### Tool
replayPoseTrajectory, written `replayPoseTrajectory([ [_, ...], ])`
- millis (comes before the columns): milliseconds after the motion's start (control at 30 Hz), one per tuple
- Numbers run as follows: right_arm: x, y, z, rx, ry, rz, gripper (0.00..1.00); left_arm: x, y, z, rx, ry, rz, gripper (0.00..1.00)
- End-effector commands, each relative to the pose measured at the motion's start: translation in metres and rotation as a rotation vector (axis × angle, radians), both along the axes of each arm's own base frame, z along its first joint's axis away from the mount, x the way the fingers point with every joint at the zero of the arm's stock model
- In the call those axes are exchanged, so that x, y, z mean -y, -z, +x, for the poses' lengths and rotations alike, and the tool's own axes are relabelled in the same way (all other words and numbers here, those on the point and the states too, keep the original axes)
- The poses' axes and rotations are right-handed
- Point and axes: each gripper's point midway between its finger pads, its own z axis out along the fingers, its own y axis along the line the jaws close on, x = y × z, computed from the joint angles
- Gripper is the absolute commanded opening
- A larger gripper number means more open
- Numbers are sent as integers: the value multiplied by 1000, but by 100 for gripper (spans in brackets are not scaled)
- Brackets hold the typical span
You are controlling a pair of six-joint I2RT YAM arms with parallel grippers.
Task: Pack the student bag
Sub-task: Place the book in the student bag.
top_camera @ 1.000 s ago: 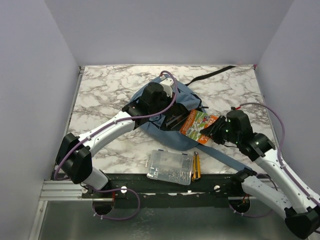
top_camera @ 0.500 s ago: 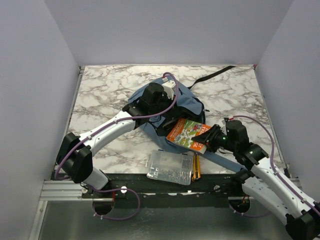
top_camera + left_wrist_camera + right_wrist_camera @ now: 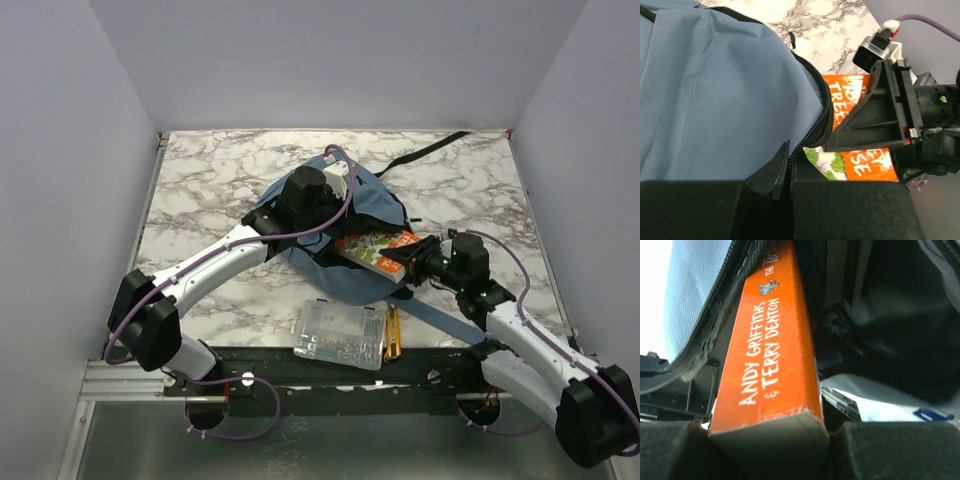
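Note:
The student bag [image 3: 345, 268], a blue-grey backpack, lies in the middle of the table with its main zip open. My left gripper [image 3: 318, 218] is shut on the zip rim [image 3: 810, 135] and holds the opening up; in the left wrist view the jaws [image 3: 788, 167] pinch that edge. My right gripper [image 3: 412, 262] is shut on an orange book [image 3: 375, 250], tilted cover up with its far end inside the opening. In the right wrist view the book's spine [image 3: 772, 355] runs from my gripper [image 3: 770, 440] into the dark interior [image 3: 880, 315].
A clear plastic case [image 3: 340, 335] and a yellow-and-black cutter [image 3: 392, 332] lie at the near table edge. A black strap [image 3: 430, 148] trails to the back right.
My right gripper has carried the book left, tilted it somewhat and pushed its far end into the bag. The left gripper has kept hold of the rim.

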Motion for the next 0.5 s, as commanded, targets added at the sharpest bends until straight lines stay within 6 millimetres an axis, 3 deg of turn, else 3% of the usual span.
replayPoseTrajectory([
  [0,-18,-58,31,250,-16,70,1,17,-38,-14,19,69,-121,0],
  [133,-38,-32,55,312,75,11,1,16,-34,-6,36,48,-99,0],
  [200,-55,-12,64,315,46,-37,20,12,-29,-1,44,22,-78,0],
  [267,-63,7,64,296,-3,-72,33,10,-25,2,39,10,-66,0],
  [433,-47,51,37,169,-72,-244,80,9,-14,1,23,16,-47,0],
  [467,-45,53,30,164,-94,-264,85,8,-12,0,20,15,-42,0],
])
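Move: The book is pinched in my right hand, its far end already in the mouth of the student bag. The middle of that mouth lies some 7 cm left of my right hand, 3 cm farther out and about 5 cm lower. From this hand the clear case sits roughly 19 cm back and 13 cm left, the yellow cutter about 19 cm straight back, both some 15 cm below. My left hand grips the bag's rim, with the mouth's middle around 4 cm back, 2 cm right and 10 cm below. I feed the book on into the bag with my right hand, going left and forward first, then steeply down through the mouth, about 5 cm left, 5 cm down and 4 cm forward in all. Once down there I stop and spread my right fingers wide to let go of the book, while my left hand stays put, keeping its pinch on the zippered rim. ##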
